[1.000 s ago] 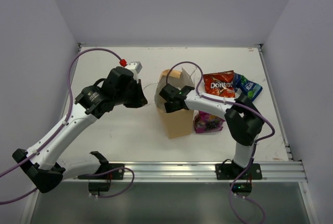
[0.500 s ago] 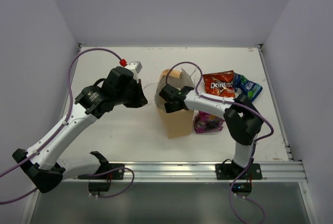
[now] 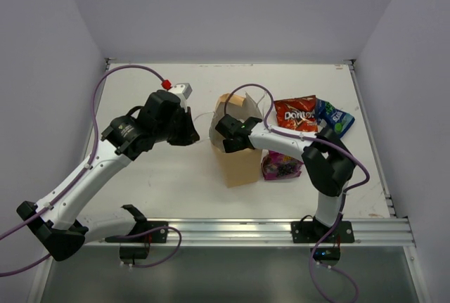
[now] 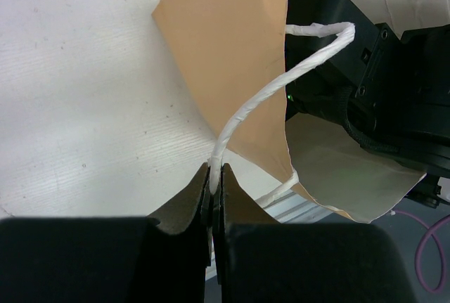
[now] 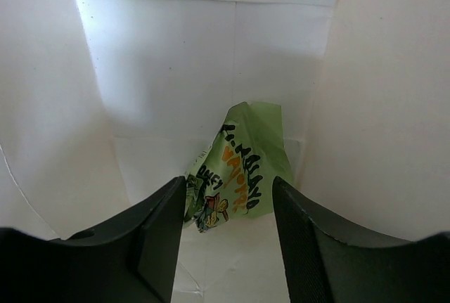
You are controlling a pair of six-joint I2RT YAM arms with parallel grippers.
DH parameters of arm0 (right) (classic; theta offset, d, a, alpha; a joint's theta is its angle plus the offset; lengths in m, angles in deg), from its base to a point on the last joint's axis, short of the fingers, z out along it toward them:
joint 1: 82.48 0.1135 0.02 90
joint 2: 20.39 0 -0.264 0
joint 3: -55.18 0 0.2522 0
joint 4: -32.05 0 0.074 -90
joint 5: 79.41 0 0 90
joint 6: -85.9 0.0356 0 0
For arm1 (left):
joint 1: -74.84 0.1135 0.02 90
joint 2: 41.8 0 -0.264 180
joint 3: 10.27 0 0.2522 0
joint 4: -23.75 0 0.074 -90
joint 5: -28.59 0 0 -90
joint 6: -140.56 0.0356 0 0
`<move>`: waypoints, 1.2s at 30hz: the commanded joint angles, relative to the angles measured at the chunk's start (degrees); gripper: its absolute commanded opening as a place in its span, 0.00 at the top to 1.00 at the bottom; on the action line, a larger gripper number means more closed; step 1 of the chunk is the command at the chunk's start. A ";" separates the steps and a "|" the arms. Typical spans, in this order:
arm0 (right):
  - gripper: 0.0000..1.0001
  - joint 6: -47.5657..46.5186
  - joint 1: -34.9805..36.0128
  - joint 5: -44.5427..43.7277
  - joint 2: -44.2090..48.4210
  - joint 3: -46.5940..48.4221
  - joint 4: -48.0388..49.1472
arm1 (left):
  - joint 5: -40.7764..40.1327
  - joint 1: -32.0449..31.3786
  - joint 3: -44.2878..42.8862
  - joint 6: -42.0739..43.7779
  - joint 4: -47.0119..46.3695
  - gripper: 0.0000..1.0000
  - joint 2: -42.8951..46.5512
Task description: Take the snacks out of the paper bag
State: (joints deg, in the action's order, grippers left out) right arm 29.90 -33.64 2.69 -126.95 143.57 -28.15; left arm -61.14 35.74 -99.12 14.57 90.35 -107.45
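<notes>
The tan paper bag (image 3: 238,155) stands at mid table. My left gripper (image 3: 191,129) is shut on the bag's white cord handle (image 4: 260,99) and holds it out to the left. My right gripper (image 3: 228,134) is inside the bag's mouth, open and empty. In the right wrist view its fingers (image 5: 158,226) stand on either side of a green snack packet (image 5: 239,169) lying at the bag's bottom, apart from it. A red-orange Doritos bag (image 3: 295,113), a blue packet (image 3: 334,117) and a purple packet (image 3: 281,166) lie on the table right of the bag.
The white table's (image 3: 155,176) back and side walls close it in. A metal rail (image 3: 232,229) runs along the near edge. Purple cables loop from both arms.
</notes>
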 commanded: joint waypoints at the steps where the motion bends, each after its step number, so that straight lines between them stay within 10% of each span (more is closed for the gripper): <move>1: 0.45 0.45 -0.41 0.61 -0.84 -1.07 -1.29 | 0.43 -0.11 0.30 -0.31 -1.16 1.00 0.34; 15: 0.53 0.19 -1.03 0.52 -0.66 -1.42 -1.20 | 0.61 -0.11 0.12 0.04 -1.33 1.00 -0.09; 25: 1.00 0.28 -1.03 -0.71 0.39 -0.63 -1.81 | 0.61 -0.11 0.38 0.13 -1.69 1.00 -0.53; 36: 1.00 0.89 0.64 -2.03 7.42 6.22 -6.29 | 0.69 -0.11 0.73 0.39 -1.95 1.00 -0.89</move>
State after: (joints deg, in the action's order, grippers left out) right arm 29.73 -33.78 2.50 -124.81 144.64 -31.14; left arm -60.74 35.74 -99.12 14.59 89.43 -108.17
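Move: The green snack pack lies on the floor of the paper bag, practically between the open right fingertips: about 1 cm ahead and 2 cm down. Outside the bag, the purple snack pack is some 12 cm to the hand's right and level with it, and the Doritos bag about 17 cm ahead and 18 cm right. From the left hand, the green pack lies roughly 2 cm ahead, 10 cm right and 24 cm below. Staying almost in place deep inside the paper bag, the right hand shuts its fingers from about half open and pinches the green pack's upper film. It then starts straight up, about 1.5 cm, with no turn of the wrist, while the left hand keeps its closed grip on the white handle. ##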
